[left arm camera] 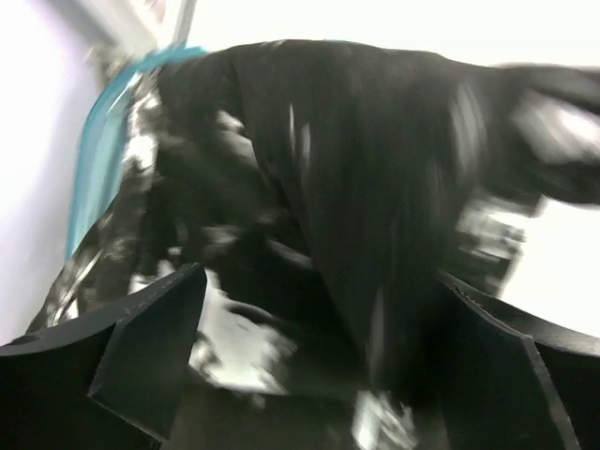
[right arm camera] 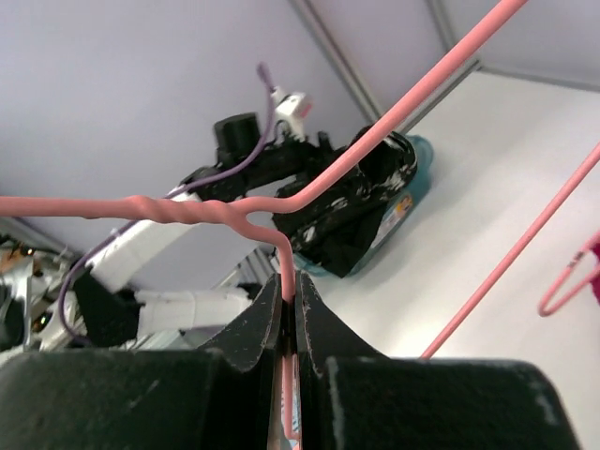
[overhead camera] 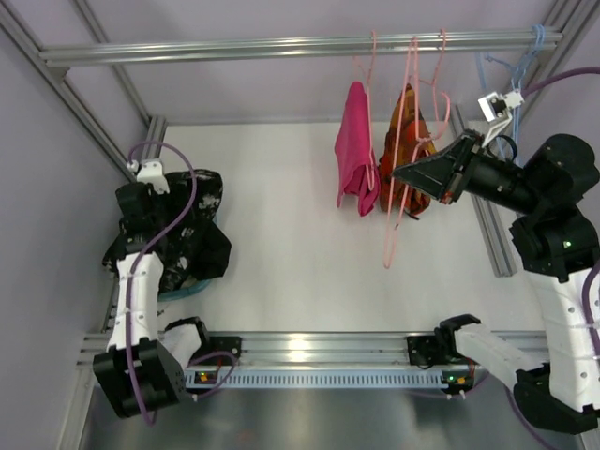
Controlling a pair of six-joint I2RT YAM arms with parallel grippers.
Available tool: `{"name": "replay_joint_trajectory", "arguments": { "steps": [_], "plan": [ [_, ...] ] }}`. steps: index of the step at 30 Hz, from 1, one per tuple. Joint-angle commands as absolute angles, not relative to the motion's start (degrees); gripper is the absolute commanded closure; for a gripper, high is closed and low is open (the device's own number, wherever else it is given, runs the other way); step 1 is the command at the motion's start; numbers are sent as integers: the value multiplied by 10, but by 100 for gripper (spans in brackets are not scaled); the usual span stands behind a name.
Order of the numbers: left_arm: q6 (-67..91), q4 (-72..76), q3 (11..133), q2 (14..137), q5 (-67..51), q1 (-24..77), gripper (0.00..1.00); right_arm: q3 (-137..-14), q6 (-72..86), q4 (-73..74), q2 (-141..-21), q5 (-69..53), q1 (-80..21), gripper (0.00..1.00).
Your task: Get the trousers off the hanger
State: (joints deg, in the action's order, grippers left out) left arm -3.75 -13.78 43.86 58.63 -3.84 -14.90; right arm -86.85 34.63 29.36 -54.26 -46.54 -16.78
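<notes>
The trousers [overhead camera: 192, 230], black with white speckles, lie bunched in a heap at the table's left. They fill the blurred left wrist view [left arm camera: 356, 187] and show far off in the right wrist view [right arm camera: 361, 211]. My left gripper [overhead camera: 150, 225] is open right over the heap, its jaws wide apart [left arm camera: 319, 281] with fabric between and below them. The pale-pink wire hanger [overhead camera: 392, 234] is bare, held in the air off the top rail. My right gripper [overhead camera: 399, 173] is shut [right arm camera: 289, 281] on its wire, just below the twisted neck [right arm camera: 187, 208].
A teal basket rim [overhead camera: 183, 291] shows under the trousers, also in the left wrist view [left arm camera: 103, 141]. A magenta-pink garment [overhead camera: 356, 159] and an orange-red garment [overhead camera: 417, 155] hang from the aluminium rail [overhead camera: 281, 45]. Light-blue hangers [overhead camera: 502, 70] hang at far right.
</notes>
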Motion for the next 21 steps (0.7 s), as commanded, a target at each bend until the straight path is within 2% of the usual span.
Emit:
{"name": "replay_joint_trajectory", "arguments": {
  "steps": [1, 6, 12, 17, 21],
  "plan": [
    [-78, -190, 497, 514, -180, -147, 2, -877, 379, 279, -500, -470, -120, 100],
    [-74, -192, 531, 470, -272, -146, 2, -861, 399, 291, -435, -470, -35, 100],
    [-66, -193, 573, 472, -294, -145, 2, -824, 367, 358, -373, -475, 47, 100],
    [-37, -192, 615, 496, -337, -143, 2, -806, 364, 402, -376, -515, 81, 100],
    [-21, -191, 642, 512, -337, -136, 2, -825, 365, 454, -434, -561, 107, 100]
  ]
}}
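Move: The open left hand is just above the released patterned trousers, their middle about 5 cm below, 2 cm back and 4 cm right; the pink trousers hang some 38 cm right, level ahead and 18 cm higher. The right hand holds the emptied pink hanger; the free rail stretch is roughly 14 cm ahead, 12 cm right and 15 cm up. The blue hangers are 14 cm ahead, 16 cm right at hand height; the orange trousers 13 cm ahead, 5 cm right, 12 cm lower. Straight up and off the dropped trousers goes the left hand, about 16 cm, sliding right towards the pink trousers with fingers open, tipping up and swinging clockwise. Meanwhile the right hand keeps its pinch on the empty hanger and carries it some 7 cm right, turning clockwise about 20 degrees; it first draws back 5 cm and rises slightly, then sinks and eases forward. ##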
